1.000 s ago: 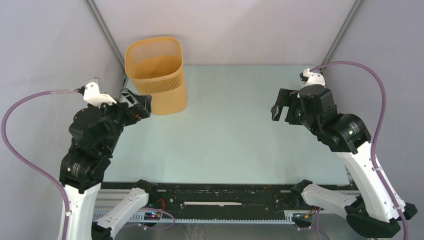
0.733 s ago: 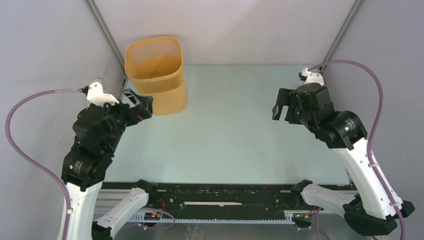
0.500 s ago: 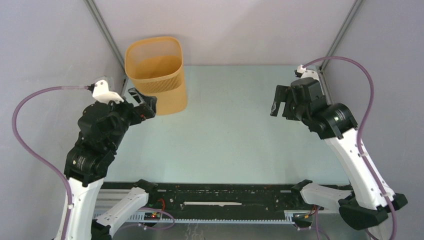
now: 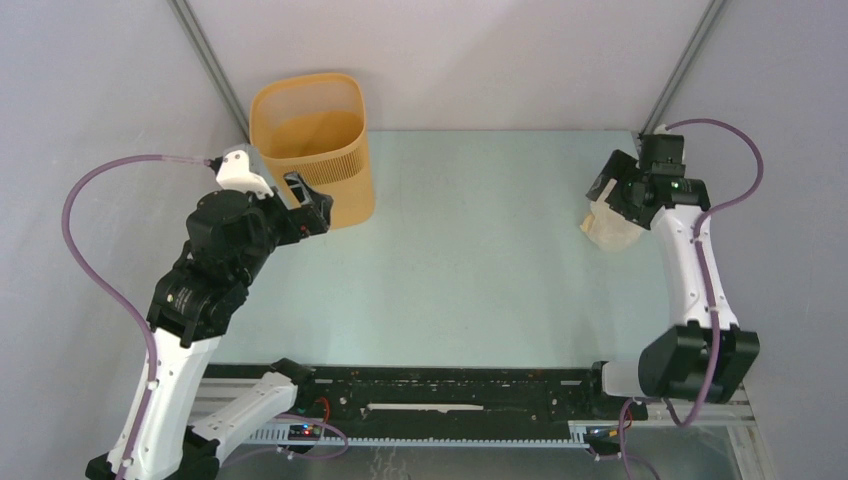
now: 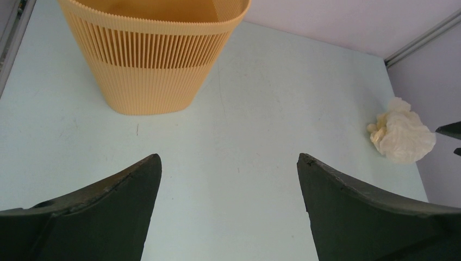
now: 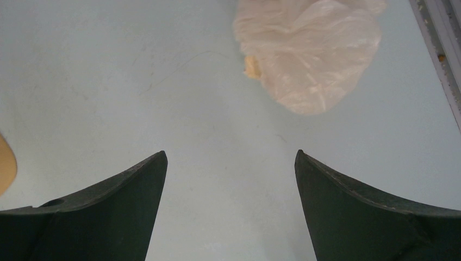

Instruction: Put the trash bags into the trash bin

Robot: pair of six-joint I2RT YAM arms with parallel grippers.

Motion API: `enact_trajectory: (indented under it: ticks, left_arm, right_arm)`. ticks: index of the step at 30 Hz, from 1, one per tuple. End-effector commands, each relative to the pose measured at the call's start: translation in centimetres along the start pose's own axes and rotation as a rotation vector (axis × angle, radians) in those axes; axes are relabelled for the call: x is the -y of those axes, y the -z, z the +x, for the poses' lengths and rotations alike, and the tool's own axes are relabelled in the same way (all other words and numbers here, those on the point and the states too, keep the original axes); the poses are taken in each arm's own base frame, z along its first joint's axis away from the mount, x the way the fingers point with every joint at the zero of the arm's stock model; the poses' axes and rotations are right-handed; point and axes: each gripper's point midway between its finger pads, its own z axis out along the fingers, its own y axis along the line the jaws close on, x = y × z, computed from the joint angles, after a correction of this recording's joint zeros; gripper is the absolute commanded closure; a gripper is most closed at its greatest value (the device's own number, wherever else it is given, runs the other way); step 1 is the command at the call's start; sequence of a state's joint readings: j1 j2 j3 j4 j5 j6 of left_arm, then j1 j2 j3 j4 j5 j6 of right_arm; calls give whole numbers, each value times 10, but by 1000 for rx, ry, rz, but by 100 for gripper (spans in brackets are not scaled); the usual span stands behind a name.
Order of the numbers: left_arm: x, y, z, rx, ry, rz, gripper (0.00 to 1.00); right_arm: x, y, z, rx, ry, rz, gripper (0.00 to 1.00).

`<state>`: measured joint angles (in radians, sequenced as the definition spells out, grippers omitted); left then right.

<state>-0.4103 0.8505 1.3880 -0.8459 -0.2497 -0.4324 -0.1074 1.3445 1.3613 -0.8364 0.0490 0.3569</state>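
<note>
The trash bin [image 4: 310, 150] is a yellow-orange ribbed wastebasket standing upright at the back left; it also shows in the left wrist view [image 5: 155, 70]. The trash bag [image 4: 609, 230] lies crumpled, pale cream, on the table near the right edge; it shows in the left wrist view [image 5: 403, 136] and the right wrist view [image 6: 310, 49]. My left gripper [image 4: 310, 207] is open and empty just in front of the bin's lower left side [image 5: 228, 160]. My right gripper [image 4: 606, 192] is open and empty above the table, close to the bag without touching it [image 6: 231, 155].
Grey walls close in the table on the left, back and right. A metal rail [image 6: 443, 49] runs along the table's right edge just beyond the bag. A black rail [image 4: 450, 395] with the arm bases lies along the near edge.
My right arm has swung back and to the right, and the crumpled bag now shows beside its gripper. My left arm has moved forward and right, closer to the bin.
</note>
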Motion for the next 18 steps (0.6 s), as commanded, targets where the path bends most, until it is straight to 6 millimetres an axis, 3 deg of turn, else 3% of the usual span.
enact_trajectory:
  ticks: [1, 8, 12, 18]
  left_arm:
    - [2, -8, 5, 2, -37, 19, 0]
    - [2, -19, -2, 20, -102, 5, 0]
    - [6, -28, -4, 27, -136, 17, 0]
    - [13, -41, -7, 25, -178, 37, 0]
  right_arm:
    - [21, -35, -14, -22, -70, -19, 6]
    - [38, -84, -18, -89, -84, 32, 8]
    - [54, -114, -25, -105, 12, 223, 8]
    - [44, -128, -33, -60, 111, 379, 7]
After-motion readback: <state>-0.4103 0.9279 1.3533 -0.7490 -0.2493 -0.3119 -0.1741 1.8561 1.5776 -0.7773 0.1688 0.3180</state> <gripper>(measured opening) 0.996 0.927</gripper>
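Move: The trash bag lies crumpled on the table about 12 cm ahead of the right hand, 7 cm to its right and some 17 cm below. From the left hand that bag is far off, roughly 55 cm to the right, 23 cm ahead and 33 cm below. The trash bin stands about 28 cm ahead of the left hand and 3 cm to its left, its middle some 24 cm lower. No contact can be made out: the right hand dives open-fingered onto the trash bag, first down and to the right, then mostly forward, ending about 10 cm lower and 8 cm farther out, its fingers tipping some 15 degrees steeper. The left hand, empty and open, eases about 3 cm forward towards the bin. ##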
